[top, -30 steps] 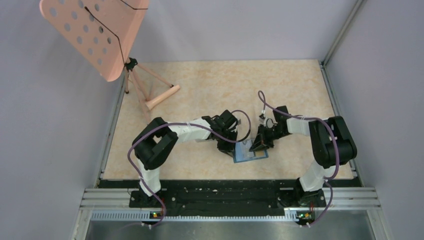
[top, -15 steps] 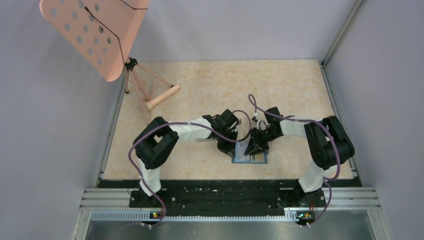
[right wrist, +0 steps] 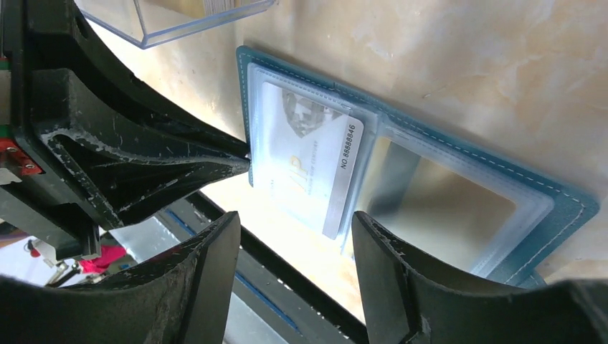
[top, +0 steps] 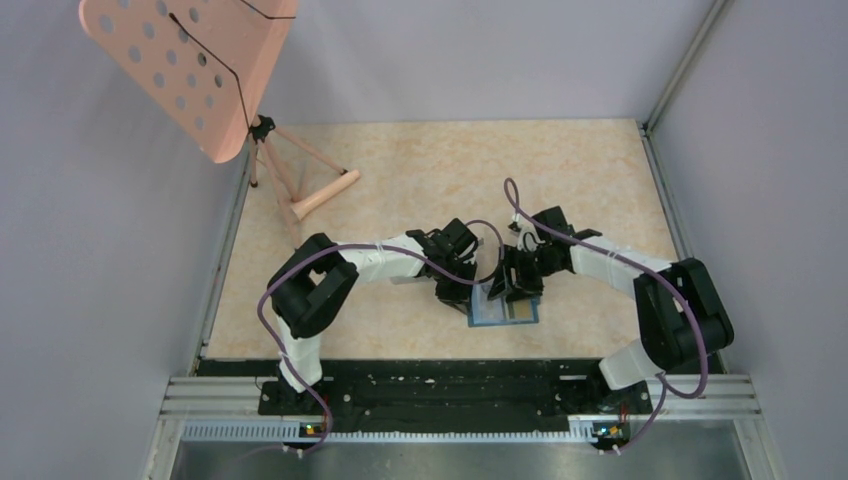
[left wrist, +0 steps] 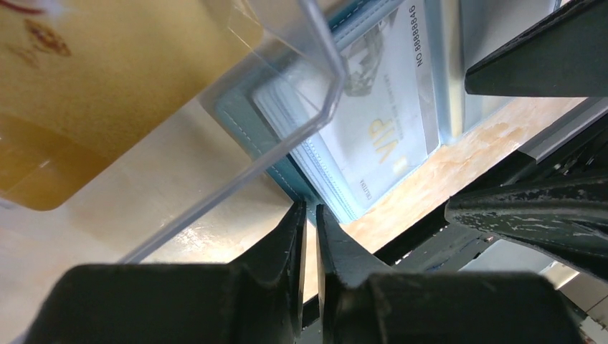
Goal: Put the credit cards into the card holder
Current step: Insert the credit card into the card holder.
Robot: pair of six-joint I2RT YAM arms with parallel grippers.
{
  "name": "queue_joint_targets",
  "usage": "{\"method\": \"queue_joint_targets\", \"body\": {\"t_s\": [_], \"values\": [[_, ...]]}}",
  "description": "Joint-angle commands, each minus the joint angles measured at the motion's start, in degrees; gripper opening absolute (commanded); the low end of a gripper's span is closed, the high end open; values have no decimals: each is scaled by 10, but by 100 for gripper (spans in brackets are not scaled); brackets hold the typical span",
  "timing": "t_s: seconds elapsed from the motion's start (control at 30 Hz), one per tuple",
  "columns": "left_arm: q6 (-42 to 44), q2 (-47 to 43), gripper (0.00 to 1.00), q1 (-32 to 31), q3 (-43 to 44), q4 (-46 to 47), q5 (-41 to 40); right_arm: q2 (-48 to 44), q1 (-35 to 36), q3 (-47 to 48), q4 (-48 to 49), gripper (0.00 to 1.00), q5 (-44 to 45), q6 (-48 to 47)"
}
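The teal card holder (top: 510, 315) lies open on the table near the front edge. A white credit card (right wrist: 308, 161) marked VIP sits in its left clear pocket (left wrist: 380, 122), one end sticking out. My right gripper (right wrist: 294, 218) hangs open just over that end, holding nothing. My left gripper (left wrist: 310, 209) is closed to a narrow slit on the card holder's teal edge (left wrist: 287, 168). An orange-yellow credit card (left wrist: 93, 93) rests inside a clear plastic box (left wrist: 315, 43) beside the card holder. In the top view the left gripper (top: 458, 292) and right gripper (top: 510, 285) sit close together.
A pink perforated stand (top: 185, 70) on a tripod occupies the back left corner. A black and metal rail (top: 450, 395) runs along the near edge just below the card holder. Grey walls enclose the table.
My right gripper has gone from shut to open, letting go of the white card in the pocket. The right arm's elbow swung a little rightward. The left gripper held still.
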Motion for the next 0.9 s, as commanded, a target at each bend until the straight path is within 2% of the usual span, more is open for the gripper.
{"method": "queue_joint_targets", "body": {"t_s": [0.0,0.3,0.4,0.5,0.67,0.83,0.87], "values": [[-2,9,16,7,4,-16,-30,-9,4,19,2,59,18,-5],[-1,20,18,8,8,-16,-26,40,13,11,63,52,-62,15],[-1,14,19,8,6,-17,-29,39,12,9,73,44,-74,19],[-6,-3,27,9,-2,-15,-37,28,12,11,67,33,-66,20],[-38,-41,50,32,-44,30,-8,-13,10,11,36,23,-12,13],[-84,-54,57,69,-96,113,62,-54,-23,-14,25,1,35,25],[-95,-54,58,74,-105,127,70,-58,-37,-20,21,0,44,28]]}}
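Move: The left hand holds the card holder by its near-left corner, so the holder's middle is about 7 cm to its right and 3 cm ahead; the clear card box stands roughly 8 cm to its left and 9 cm ahead. For the open right hand, the VIP card in the left pocket is about 3 cm to the left, level fore and aft, some 3 cm below; the right pocket is about 4 cm right and 1 cm back, equally low. The left hand's pinch on the holder's near-left corner ends: it stays put at first, then opens to over half and rises about 2 cm, easing slightly left and forward. The right hand first moves nearly 2 cm left with a 1 cm dip over the VIP card, closing its fingers, then goes back right, up and forward, ending shut and about 1 cm above its start; its contact with the card can't be seen. ##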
